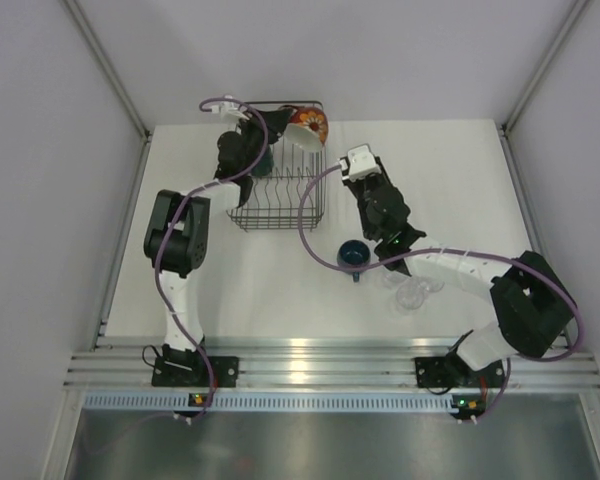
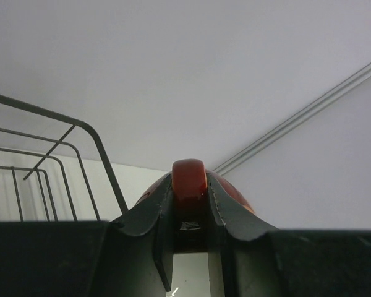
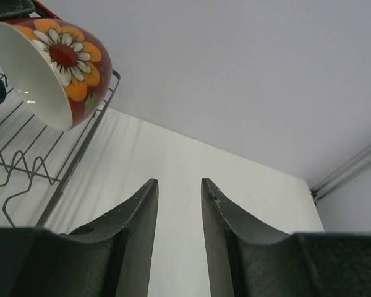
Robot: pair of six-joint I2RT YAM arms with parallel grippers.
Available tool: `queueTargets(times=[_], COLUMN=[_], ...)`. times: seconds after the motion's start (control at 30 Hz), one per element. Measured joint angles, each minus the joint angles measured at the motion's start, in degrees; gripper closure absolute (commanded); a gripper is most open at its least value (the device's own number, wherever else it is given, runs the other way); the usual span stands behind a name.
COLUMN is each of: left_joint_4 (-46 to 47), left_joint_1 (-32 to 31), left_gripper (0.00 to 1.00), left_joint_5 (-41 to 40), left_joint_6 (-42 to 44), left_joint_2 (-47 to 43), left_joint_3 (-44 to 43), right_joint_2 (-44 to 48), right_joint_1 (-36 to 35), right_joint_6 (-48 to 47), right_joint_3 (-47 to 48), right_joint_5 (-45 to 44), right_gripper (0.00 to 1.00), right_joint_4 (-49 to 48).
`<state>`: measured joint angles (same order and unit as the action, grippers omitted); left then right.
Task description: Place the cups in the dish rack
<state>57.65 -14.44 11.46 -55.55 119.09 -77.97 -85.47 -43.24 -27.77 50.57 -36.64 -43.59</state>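
The red patterned cup (image 1: 308,125) hangs tilted over the far right corner of the dish rack (image 1: 280,205). My left gripper (image 1: 278,122) is shut on its red handle (image 2: 189,176). In the right wrist view the same cup (image 3: 55,68) shows its white inside above the rack wires (image 3: 68,167). A teal mug (image 1: 264,160) sits in the rack, partly hidden by my left arm. The dark-blue cup (image 1: 354,255) and tiny clear glasses (image 1: 412,292) stand on the table. My right gripper (image 1: 348,162) (image 3: 179,185) is open and empty, just right of the rack.
The white table (image 1: 450,180) is walled in by grey panels at the back and both sides. My right forearm (image 1: 450,265) passes above the clear glasses. A purple cable (image 1: 310,215) loops across the rack's right edge.
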Motion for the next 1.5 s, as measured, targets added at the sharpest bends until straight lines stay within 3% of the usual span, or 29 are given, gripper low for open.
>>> queueTargets(times=[0.27,0.53,1.07,1.5], left_joint_4=[4.26,5.55,8.17,8.81], left_joint_1=[0.57,-0.33,-9.46,-12.24], left_gripper=[1.00,1.00,1.00,1.00], left_joint_5=[1.20,-1.29,-23.61,-34.88], left_joint_6=[1.92,8.63,32.17,42.69], left_joint_2=[6.12,6.64,4.52,4.52], left_joint_3=[-2.01,-2.01,4.00,4.70], right_joint_2=[3.48,8.26,13.94,14.49], right_joint_1=[2.03,5.31,11.39,14.91], right_joint_6=[2.43,6.58,14.58,18.36], right_joint_3=[-3.82,-6.45,-9.88,-10.82], right_joint_5=[0.76,2.84,8.57,13.05], right_gripper=[0.65,0.64,0.63,0.62], right_joint_4=[1.03,2.23,5.92,8.66])
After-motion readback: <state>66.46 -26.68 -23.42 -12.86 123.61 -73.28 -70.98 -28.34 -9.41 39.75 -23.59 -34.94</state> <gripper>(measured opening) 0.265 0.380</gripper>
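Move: The left hand grips the flowered red cup by its handle; the spot for it at the rack's right rear lies some 3 cm ahead of that hand, 3 cm to its right and 9 cm below. The green cup, already in the rack, is about 3 cm ahead, 7 cm left and 9 cm down; the rack's right rail is level with the hand and 7 cm right, some 10 cm lower. From the empty right hand the spot lies roughly 9 cm ahead, 14 cm left and 9 cm below. Down about 6 cm goes the left hand, nosing a little forward at first and then easing back, lowering the red cup into the rack's right side while keeping its grip on the handle. Over the later part the wrist swings counter-clockwise and rolls its left side up, some 30 degrees each, until the fingers point straight ahead. The right hand, empty and open, draws away to the right. ##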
